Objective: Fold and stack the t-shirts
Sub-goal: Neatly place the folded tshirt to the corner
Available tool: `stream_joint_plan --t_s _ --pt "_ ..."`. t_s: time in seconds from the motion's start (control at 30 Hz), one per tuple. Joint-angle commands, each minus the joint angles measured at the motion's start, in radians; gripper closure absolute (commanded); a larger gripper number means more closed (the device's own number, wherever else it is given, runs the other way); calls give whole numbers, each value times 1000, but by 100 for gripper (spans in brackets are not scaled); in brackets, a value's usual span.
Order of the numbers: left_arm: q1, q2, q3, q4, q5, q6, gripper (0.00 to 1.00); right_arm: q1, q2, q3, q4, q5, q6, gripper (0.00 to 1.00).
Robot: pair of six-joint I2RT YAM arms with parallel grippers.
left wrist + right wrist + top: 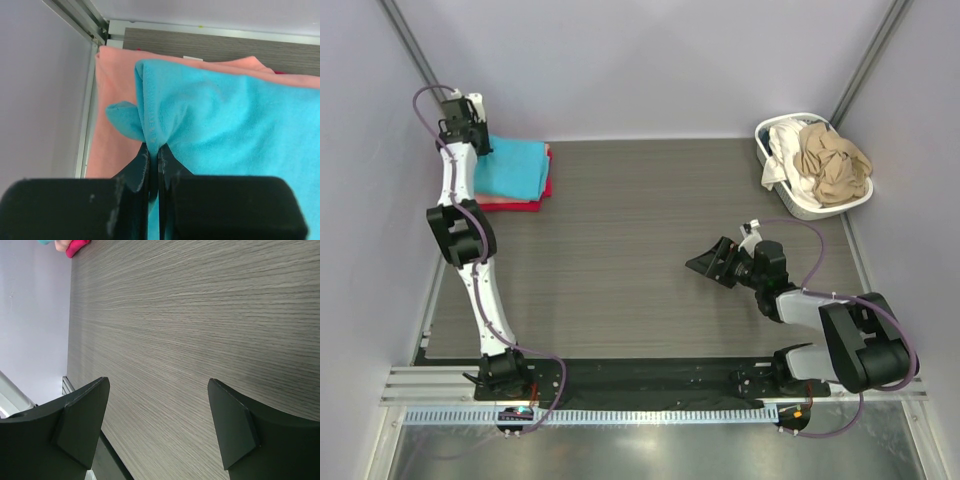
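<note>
A folded turquoise t-shirt [515, 168] lies on top of a salmon-pink one [510, 200] and a red one [542, 193] at the table's far left. My left gripper [478, 140] is at the stack's far left corner. In the left wrist view it [154, 152] is shut on a pinched fold at the edge of the turquoise shirt [235, 130], with the salmon-pink shirt [115, 95] under it. My right gripper [705, 262] is open and empty over the bare table, right of centre. In the right wrist view it [160, 425] has its jaws wide apart.
A white laundry basket [767, 140] stands at the far right corner and holds a tan shirt [832, 160] and a white shirt [785, 150]. Grey walls close in the table's left, back and right. The stack's red corner [77, 247] shows far off in the right wrist view.
</note>
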Motion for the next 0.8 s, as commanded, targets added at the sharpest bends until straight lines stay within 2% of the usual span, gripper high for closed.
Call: stream_joint_plan --t_s 0.0,0.1,0.13,0.17,0.2,0.23,0.37,0.53,0.67,0.77 --pt "11 10 41 130 -50 9 100 4 8 37 50 -11 -1 15" --pt "21 24 44 151 -82 -6 100 4 9 40 50 -11 2 15" --pt "26 32 45 157 -76 -31 97 4 9 39 50 -11 0 15" --pt "28 32 51 156 -72 -40 80 4 9 39 50 -9 0 15" --pt "31 27 54 154 -75 -51 20 4 9 39 49 -9 0 15" --pt "28 11 54 148 -70 -83 1 4 11 40 49 -9 2 14" --pt "15 -89 32 99 -104 -184 0 4 5 37 50 -3 0 15" --pt "-35 -305 -146 70 -164 -289 0 4 -32 20 52 11 -3 15" --pt "-138 -465 -274 26 -234 -307 0 4 -70 5 41 28 -9 14" --pt "-178 -538 -271 -80 -212 -377 0 4 -98 0 23 45 -14 14"
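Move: The left hand has the turquoise t-shirt pinched at its left edge, with the shirt's middle roughly 10 cm to its right, 4 cm back and 3 cm below. Right under that lie the folded salmon shirt, middle some 8 cm right and 5 cm back, then the red one, 9 cm right and 5 cm back. The table's far-left corner is about 8 cm ahead and 5 cm left. From the idle right hand, the turquoise shirt lies about 30 cm ahead and 54 cm left, near its height. Creeping a centimetre or two forward and left and sinking about 1 cm over the stack, the left hand opens wide from shut and lets go of the turquoise shirt's edge. It then pulls away upwards about 15 cm, faster and faster, going right and back over the stack as the fingers tip up and swing counter-clockwise some 10 degrees. ##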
